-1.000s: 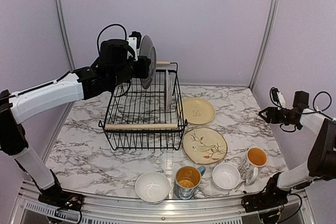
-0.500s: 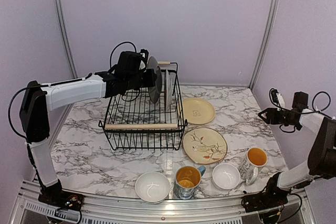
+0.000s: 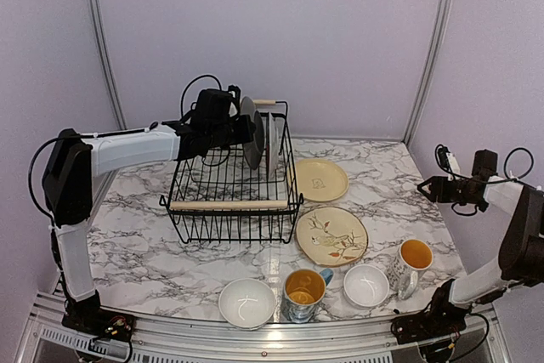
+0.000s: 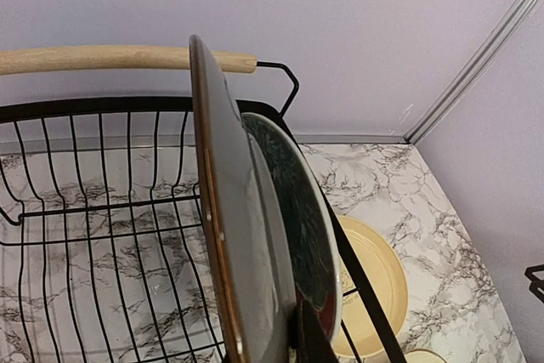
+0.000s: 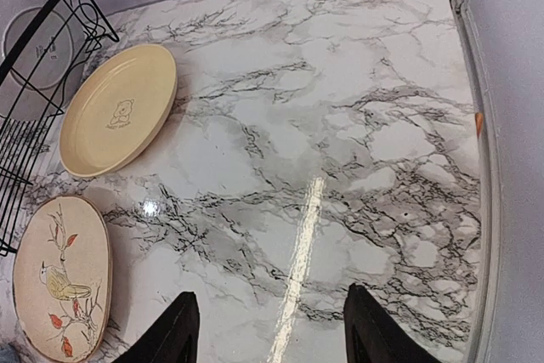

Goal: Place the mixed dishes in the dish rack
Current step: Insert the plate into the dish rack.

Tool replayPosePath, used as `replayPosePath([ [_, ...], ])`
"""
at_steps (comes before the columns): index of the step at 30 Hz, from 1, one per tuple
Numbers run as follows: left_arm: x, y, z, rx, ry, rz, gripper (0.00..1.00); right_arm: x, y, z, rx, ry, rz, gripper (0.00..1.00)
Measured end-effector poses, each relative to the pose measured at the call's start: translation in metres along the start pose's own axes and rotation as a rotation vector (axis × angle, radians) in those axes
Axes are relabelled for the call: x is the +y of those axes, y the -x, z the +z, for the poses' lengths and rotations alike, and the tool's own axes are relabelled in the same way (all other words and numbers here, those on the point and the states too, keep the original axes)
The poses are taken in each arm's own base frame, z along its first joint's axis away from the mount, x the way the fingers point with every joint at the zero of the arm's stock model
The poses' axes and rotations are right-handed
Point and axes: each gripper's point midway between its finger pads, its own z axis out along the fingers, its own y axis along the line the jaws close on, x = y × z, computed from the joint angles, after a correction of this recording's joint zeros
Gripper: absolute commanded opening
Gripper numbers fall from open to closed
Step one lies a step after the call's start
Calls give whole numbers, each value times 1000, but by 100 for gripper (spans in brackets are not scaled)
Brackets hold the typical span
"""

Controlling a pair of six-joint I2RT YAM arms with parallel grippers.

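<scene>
My left gripper (image 3: 239, 127) is shut on the rim of a grey plate (image 3: 252, 130), held on edge over the far right end of the black wire dish rack (image 3: 229, 205). In the left wrist view the grey plate (image 4: 242, 235) stands close against a darker plate (image 4: 299, 218) that is upright in the rack (image 4: 102, 210); one dark finger (image 4: 313, 339) shows between the two. My right gripper (image 3: 427, 186) hangs open at the far right, over bare marble (image 5: 268, 329). On the table lie a pale yellow plate (image 3: 320, 179) and a bird plate (image 3: 331, 235).
Along the front edge stand two white bowls (image 3: 247, 303) (image 3: 366, 285) and two yellow-lined mugs (image 3: 303, 291) (image 3: 412, 261). The rack's wooden handle (image 4: 119, 59) runs behind the held plate. Pale lavender walls close the back and sides.
My left gripper has carried the grey plate right and down, from above the middle of the rack's far side to beside the standing plate. The right arm has stayed still.
</scene>
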Motion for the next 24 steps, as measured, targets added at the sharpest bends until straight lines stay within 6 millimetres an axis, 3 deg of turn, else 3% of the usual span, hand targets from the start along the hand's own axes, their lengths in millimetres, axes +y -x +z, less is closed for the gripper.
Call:
replayPosePath([
  [12,22,-20,31,27,7,-15,0,-5,-10,8,33,7,29,56],
  [24,19,-21,54,20,-24,-15,0,-10,-24,19,77,17,67,56],
])
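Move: The left hand already grips the grey plate on edge over the dish rack. The slot it goes for lies about 4 cm ahead, 2 cm right and 7 cm below the hand; the standing red plate is some 4 cm ahead, 4 cm right and 6 cm below it. The rack's far handle runs about 14 cm ahead, 4 cm left and slightly lower. From the empty right hand, the slot is roughly 17 cm ahead, 40 cm left and 3 cm higher. Keeping its shut grip on the upright grey plate, the left hand lowers it into the rack beside the red plate, about 4.5 cm down and 4 cm forward; the sinking comes mostly first, then it eases forward with a small shift right towards the red plate. The wrist hardly turns. Away from the rack, the open, empty right hand sinks some 3 cm, tipping slightly down. ##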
